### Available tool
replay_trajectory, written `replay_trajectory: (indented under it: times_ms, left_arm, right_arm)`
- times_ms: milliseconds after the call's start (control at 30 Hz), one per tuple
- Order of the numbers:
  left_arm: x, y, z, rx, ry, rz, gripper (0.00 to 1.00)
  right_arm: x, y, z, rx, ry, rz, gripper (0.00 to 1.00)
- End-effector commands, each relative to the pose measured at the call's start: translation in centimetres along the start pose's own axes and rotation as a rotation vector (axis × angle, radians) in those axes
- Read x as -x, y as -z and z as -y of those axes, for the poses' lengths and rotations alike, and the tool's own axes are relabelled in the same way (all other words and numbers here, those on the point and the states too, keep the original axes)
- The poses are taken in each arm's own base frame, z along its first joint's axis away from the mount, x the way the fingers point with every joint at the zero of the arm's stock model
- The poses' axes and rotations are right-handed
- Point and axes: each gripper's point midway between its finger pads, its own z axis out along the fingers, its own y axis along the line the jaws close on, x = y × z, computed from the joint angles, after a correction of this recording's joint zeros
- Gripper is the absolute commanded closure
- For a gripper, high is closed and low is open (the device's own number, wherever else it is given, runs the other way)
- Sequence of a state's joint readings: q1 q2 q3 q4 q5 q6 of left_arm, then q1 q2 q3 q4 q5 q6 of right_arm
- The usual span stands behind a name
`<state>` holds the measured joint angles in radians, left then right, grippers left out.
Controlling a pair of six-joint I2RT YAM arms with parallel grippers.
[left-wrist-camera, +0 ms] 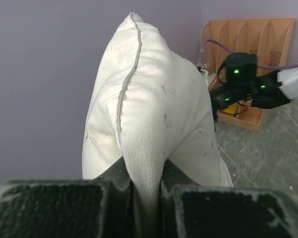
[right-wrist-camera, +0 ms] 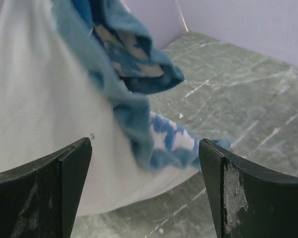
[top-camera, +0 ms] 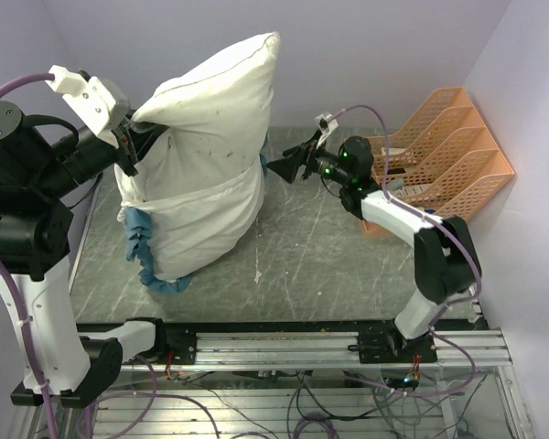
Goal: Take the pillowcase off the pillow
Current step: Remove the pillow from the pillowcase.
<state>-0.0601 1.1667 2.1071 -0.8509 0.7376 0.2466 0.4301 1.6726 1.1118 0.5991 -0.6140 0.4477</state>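
Observation:
My left gripper [top-camera: 128, 137] is shut on a corner of the pillow [top-camera: 220, 110] and holds the plump off-white cushion up, tilted above the table. In the left wrist view that corner of the pillow [left-wrist-camera: 149, 99] is pinched between the fingers [left-wrist-camera: 114, 198]. The pillowcase [top-camera: 197, 233] hangs around the pillow's lower half, white inner side out, with its teal ruffle [top-camera: 146, 256] bunched at the bottom left. My right gripper [top-camera: 273, 166] is open just right of the pillow. In the right wrist view the pillowcase ruffle [right-wrist-camera: 131, 109] hangs ahead of the gap [right-wrist-camera: 145, 188], not between the fingers.
An orange tiered file tray [top-camera: 448, 146] stands at the back right, behind the right arm. The grey table top [top-camera: 348, 265] is scratched. Lilac walls close in the back and both sides. A rail with cables runs along the near edge.

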Motion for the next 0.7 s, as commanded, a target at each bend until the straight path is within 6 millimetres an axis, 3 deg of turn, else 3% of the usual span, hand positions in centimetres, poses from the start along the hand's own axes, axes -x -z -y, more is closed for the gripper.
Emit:
replay_trajectory:
  times_ms: [0, 167, 433, 567, 667]
  left_arm:
    - [3.0, 2.0, 1.9, -0.036, -0.121, 0.079, 0.93]
    - [1.9, 2.6, 2.0, -0.020, -0.147, 0.037, 0.93]
    - [1.0, 3.6, 2.8, -0.022, -0.163, 0.001, 0.93]
    - [1.2, 4.1, 2.9, -0.013, -0.189, -0.004, 0.93]
    - [1.4, 4.3, 2.8, -0.003, -0.203, -0.010, 0.93]
  right_arm:
    - [3.3, -1.8, -2.7, 0.244, 0.015, 0.070, 0.11]
    - [4.1, -1.8, -5.0, 0.406, 0.000, 0.127, 0.11]
    - [4.2, -5.1, -3.4, 0.393, -0.030, 0.116, 0.23]
    - [3.2, -6.5, -4.1, 0.403, -0.021, 0.080, 0.43]
    - [1.8, -6.8, -3.2, 0.357, -0.037, 0.058, 0.69]
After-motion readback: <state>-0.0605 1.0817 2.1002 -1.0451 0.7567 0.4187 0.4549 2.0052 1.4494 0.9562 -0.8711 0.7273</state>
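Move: The right hand, open and empty, points at the pillowcase's blue frilled edge, about 7 cm to its left, 2 cm ahead and 4 cm higher. The white bundle's middle is some 15 cm to this hand's left, nearly level with it, and the bundle's raised corner stands roughly 10 cm ahead, 2 cm left and 18 cm up. For the left hand, already gripping the bundle, the frill is about 18 cm ahead, 12 cm right and 26 cm below. Leftward and up, about 6 cm across and 4 to 5 cm in height, the right hand reaches to the blue frill, swinging some 20 degrees counter-clockwise while its left side rises; late on its fingers close to roughly half, bringing their tips around the cloth. The left hand keeps its pinch on the white fabric and eases about 4 cm back and slightly down. ##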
